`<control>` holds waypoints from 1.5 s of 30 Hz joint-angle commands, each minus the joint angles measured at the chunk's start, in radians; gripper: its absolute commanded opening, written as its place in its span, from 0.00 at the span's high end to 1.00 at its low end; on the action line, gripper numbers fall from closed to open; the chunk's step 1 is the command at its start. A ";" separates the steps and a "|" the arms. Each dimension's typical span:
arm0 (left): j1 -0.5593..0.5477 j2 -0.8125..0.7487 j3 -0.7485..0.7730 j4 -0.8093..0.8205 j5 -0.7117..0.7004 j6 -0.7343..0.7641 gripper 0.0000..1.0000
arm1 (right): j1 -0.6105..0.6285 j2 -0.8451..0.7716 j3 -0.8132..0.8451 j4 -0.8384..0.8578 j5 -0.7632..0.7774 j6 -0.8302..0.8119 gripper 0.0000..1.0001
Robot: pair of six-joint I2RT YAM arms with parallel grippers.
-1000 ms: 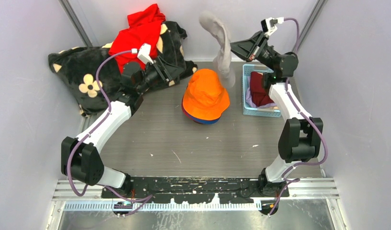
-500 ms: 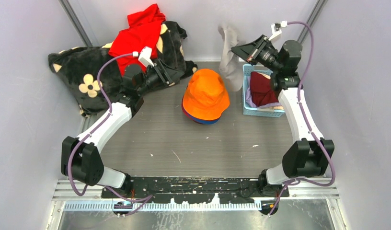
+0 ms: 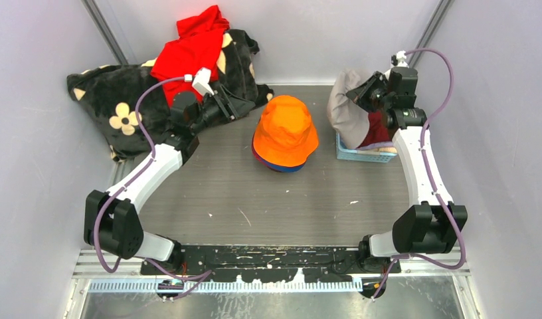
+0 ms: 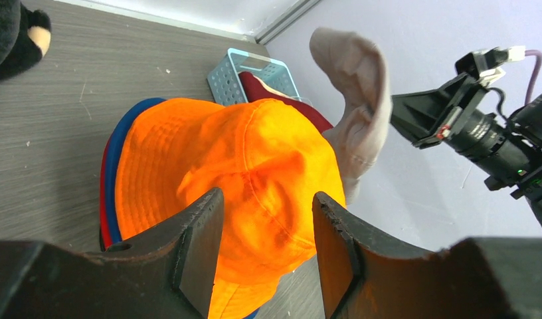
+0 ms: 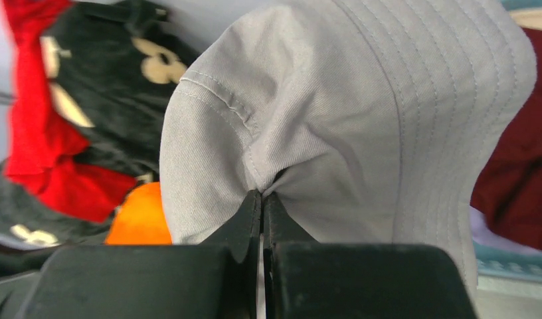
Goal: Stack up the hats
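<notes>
An orange hat (image 3: 285, 129) tops a pile in the middle of the table, with a blue brim (image 4: 115, 153) and a red brim (image 4: 103, 199) showing beneath it. My left gripper (image 3: 238, 107) hovers open to the left of the pile, and nothing sits between its fingers (image 4: 205, 239). My right gripper (image 3: 359, 97) is shut on a fold of a grey hat (image 3: 343, 109), which hangs above the left end of the blue basket (image 3: 361, 155). The pinch shows clearly in the right wrist view, where the right gripper (image 5: 262, 194) holds the grey hat (image 5: 361, 113). A maroon cloth (image 3: 375, 130) lies in the basket.
A black blanket with cream flowers (image 3: 115, 100) and a bright red garment (image 3: 192, 43) are heaped at the back left, just behind my left arm. Grey walls close in on the back and both sides.
My right gripper has carried the grey hat from high near the back wall to the right and down, over the basket. The left arm has hardly moved.
</notes>
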 commanded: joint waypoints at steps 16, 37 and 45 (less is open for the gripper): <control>0.006 0.001 -0.035 0.043 0.010 0.011 0.48 | -0.107 0.049 -0.118 -0.022 0.165 -0.106 0.34; 0.006 0.006 -0.047 0.044 0.023 0.007 0.48 | -0.171 0.045 -0.294 -0.043 0.033 -0.063 0.34; 0.006 -0.008 -0.065 0.044 0.023 0.006 0.48 | -0.171 0.006 -0.421 0.019 -0.009 -0.050 0.36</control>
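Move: The right hand holds the gray hat, its middle some 6 cm below and 2 cm left of the fingers, 1 cm nearer the base. The basket's middle lies about 4 cm ahead, 9 cm right and 27 cm below this hand; the orange hat on the stack is some 17 cm left, 1 cm back, 20 cm down. From the left hand the basket is about 39 cm right, 8 cm ahead, 26 cm down. Right hand sinks some 20 cm towards the basket, right then back, opening early to release the gray hat. ##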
